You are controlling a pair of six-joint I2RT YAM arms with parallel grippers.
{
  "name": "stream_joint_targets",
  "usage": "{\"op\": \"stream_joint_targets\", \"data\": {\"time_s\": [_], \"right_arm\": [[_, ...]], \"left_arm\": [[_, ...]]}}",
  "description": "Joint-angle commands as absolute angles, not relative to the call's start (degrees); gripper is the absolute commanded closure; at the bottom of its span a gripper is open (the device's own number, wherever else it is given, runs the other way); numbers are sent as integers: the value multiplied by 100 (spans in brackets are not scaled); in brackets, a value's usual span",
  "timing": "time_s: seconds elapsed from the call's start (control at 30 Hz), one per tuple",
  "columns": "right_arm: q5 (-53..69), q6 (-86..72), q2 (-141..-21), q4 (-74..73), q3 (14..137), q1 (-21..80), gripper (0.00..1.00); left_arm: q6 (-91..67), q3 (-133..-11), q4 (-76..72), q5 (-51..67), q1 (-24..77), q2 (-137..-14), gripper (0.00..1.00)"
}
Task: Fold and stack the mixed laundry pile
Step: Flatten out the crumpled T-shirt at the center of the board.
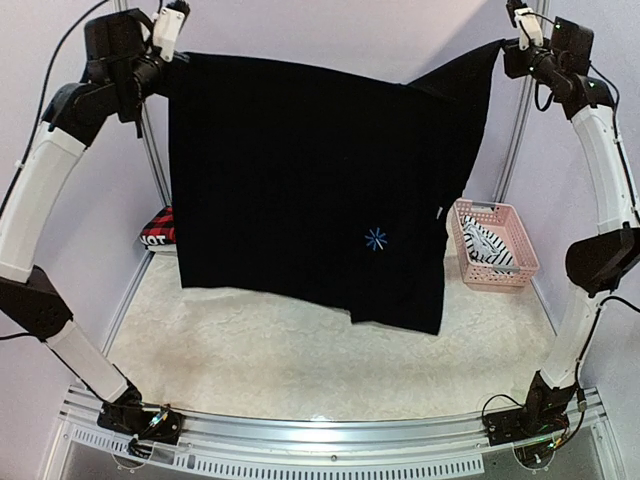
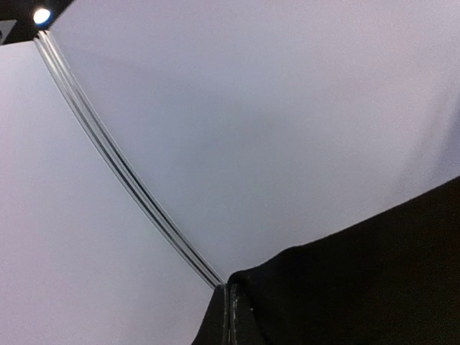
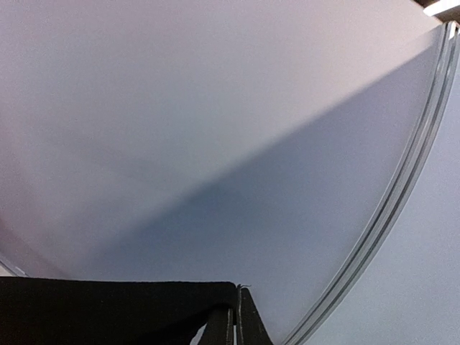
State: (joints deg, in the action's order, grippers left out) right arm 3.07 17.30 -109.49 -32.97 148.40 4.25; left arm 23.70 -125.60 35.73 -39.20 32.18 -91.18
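Note:
A large black T-shirt (image 1: 300,180) with a small blue star mark (image 1: 376,238) hangs spread out high above the table, its lower hem off the white surface. My left gripper (image 1: 175,62) is shut on its upper left corner. My right gripper (image 1: 503,50) is shut on the upper right corner, where a sleeve juts up. In the left wrist view the closed gripper (image 2: 228,289) pinches the black T-shirt (image 2: 359,280) against a pale wall. The right wrist view has the shut gripper (image 3: 237,291) clamping the black T-shirt (image 3: 108,309). A striped tank top (image 1: 487,243) lies in the basket. A red-and-black plaid piece (image 1: 160,228) peeks out at the left.
A pink perforated basket (image 1: 500,281) stands on the table at the right, beside the shirt's right edge. The white textured table cover (image 1: 300,360) spreads below the hanging shirt. Metal frame posts (image 1: 152,160) rise at the back corners against pale walls.

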Motion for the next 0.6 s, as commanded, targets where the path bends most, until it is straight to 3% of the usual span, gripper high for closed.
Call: {"op": "stream_joint_targets", "data": {"time_s": [0.0, 0.13, 0.27, 0.57], "right_arm": [[102, 1795, -10271, -2617, 15102, 404, 100], [237, 1781, -9628, -2713, 14946, 404, 100], [573, 1631, -8661, -2685, 14034, 404, 100], [1363, 1355, -7210, -3064, 13526, 404, 100]], "left_arm": [[2707, -13077, 2954, -4102, 3691, -8461, 100], [3035, -13318, 3033, -4093, 4491, -7976, 100], [2847, -13311, 3740, -4145, 5111, -7450, 100], [2617, -12216, 3812, -4106, 5274, -6107, 100]]}}
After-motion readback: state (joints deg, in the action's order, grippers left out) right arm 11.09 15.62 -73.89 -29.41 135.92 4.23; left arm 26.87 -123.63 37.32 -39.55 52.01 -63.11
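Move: Both hands already hold the black T-shirt high by its far edge, with its middle about 10 cm back, 20 right and 28 below the left hand, and some 20 back, 33 left and 30 below the right. The board's centre lies about 12 back, 23 right and 56 below the left hand, roughly 22 back, 30 left and 59 below the right. The folded stack is about 6 ahead, 13 left and 52 below the left hand; the pink basket some 8 back, 9 right and 54 below the right. Both arms whip the pinched T-shirt back towards the bases and up at once, the right hand the farther at about 29 cm back and 15 up, the left about 21 back and 11 up, levelling off late and swinging some 6 cm left, away from the right hand. Fingers stay shut on the cloth while both wrists tip upward some 20 to 25 degrees, the left also turning clockwise and rolling its left side down. ##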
